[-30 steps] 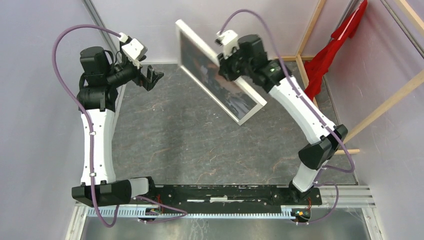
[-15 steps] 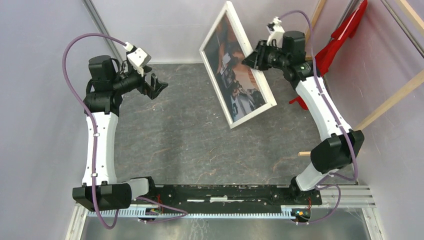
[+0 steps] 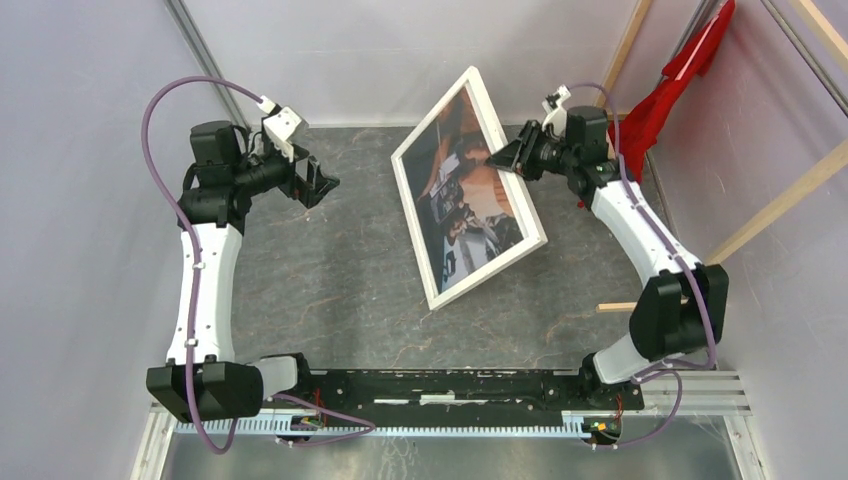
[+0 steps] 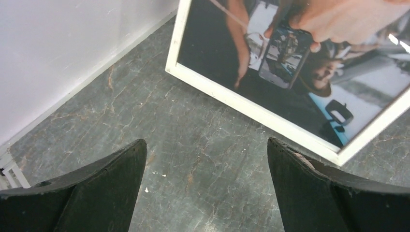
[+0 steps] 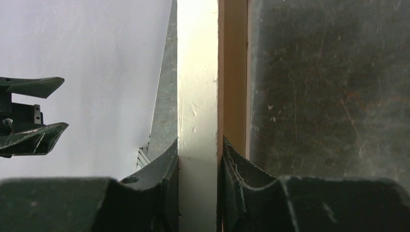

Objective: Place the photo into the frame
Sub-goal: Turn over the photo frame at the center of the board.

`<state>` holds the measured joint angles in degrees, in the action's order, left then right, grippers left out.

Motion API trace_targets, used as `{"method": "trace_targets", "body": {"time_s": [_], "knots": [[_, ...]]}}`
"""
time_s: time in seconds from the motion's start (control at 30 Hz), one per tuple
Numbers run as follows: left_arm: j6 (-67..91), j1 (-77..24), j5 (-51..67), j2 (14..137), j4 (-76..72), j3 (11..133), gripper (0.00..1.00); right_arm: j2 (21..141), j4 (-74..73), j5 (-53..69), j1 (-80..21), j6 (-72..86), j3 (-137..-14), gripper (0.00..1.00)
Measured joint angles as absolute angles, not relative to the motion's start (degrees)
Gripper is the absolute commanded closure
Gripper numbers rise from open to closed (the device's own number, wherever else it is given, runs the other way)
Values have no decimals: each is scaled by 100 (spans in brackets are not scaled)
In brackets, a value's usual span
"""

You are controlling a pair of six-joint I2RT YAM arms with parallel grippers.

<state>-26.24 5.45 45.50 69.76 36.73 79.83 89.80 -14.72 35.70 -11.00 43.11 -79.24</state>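
Observation:
The white frame (image 3: 415, 230) stands tilted, picture side facing up and left, its lower edge near or on the dark table. The photo (image 3: 470, 195) sits inside it, dark with skin-brown, teal and white patches. My right gripper (image 3: 503, 155) is shut on the frame's upper right edge; in the right wrist view the fingers clamp the white and wood edge (image 5: 198, 121). My left gripper (image 3: 322, 183) is open and empty, to the left of the frame. The left wrist view shows the frame's corner (image 4: 175, 63) and the photo (image 4: 290, 58) ahead.
A red cloth (image 3: 668, 100) hangs at the back right beside bare wooden beams (image 3: 770, 205). The dark stone-patterned table (image 3: 330, 290) is walled in by pale panels (image 3: 80, 180) at left and back.
My right arm has lowered and tipped the frame down toward the table, picture side more upward. My left gripper has moved slightly down and right, still open.

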Motion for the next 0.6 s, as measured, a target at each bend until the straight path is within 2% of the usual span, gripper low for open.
{"method": "trace_targets", "body": {"time_s": [0.33, 0.6], "knots": [[-2606, 545, 4158, 7229, 3909, 7948, 0, 7815, -397, 3350, -1125, 4971, -5546, 100], [-2329, 593, 3610, 7321, 3767, 7161, 0, 7555, 681, 2661, -1559, 5131, -4108, 89]]}}
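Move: The right hand already pinches the raised right edge of the photo frame; the frame's middle lies about 9 cm to its left, 7 cm back and 10 cm below, and its left edge about 18 cm left, 14 cm back and 20 cm below. The board's centre is some 12 cm left of this hand, 17 cm back and 27 cm down. From the empty left hand, the board's centre lies about 22 cm right, 12 cm back and 33 cm below. Keeping its pinch, the right hand lowers the frame about 12 cm and back 8; the open left sinks 9. ##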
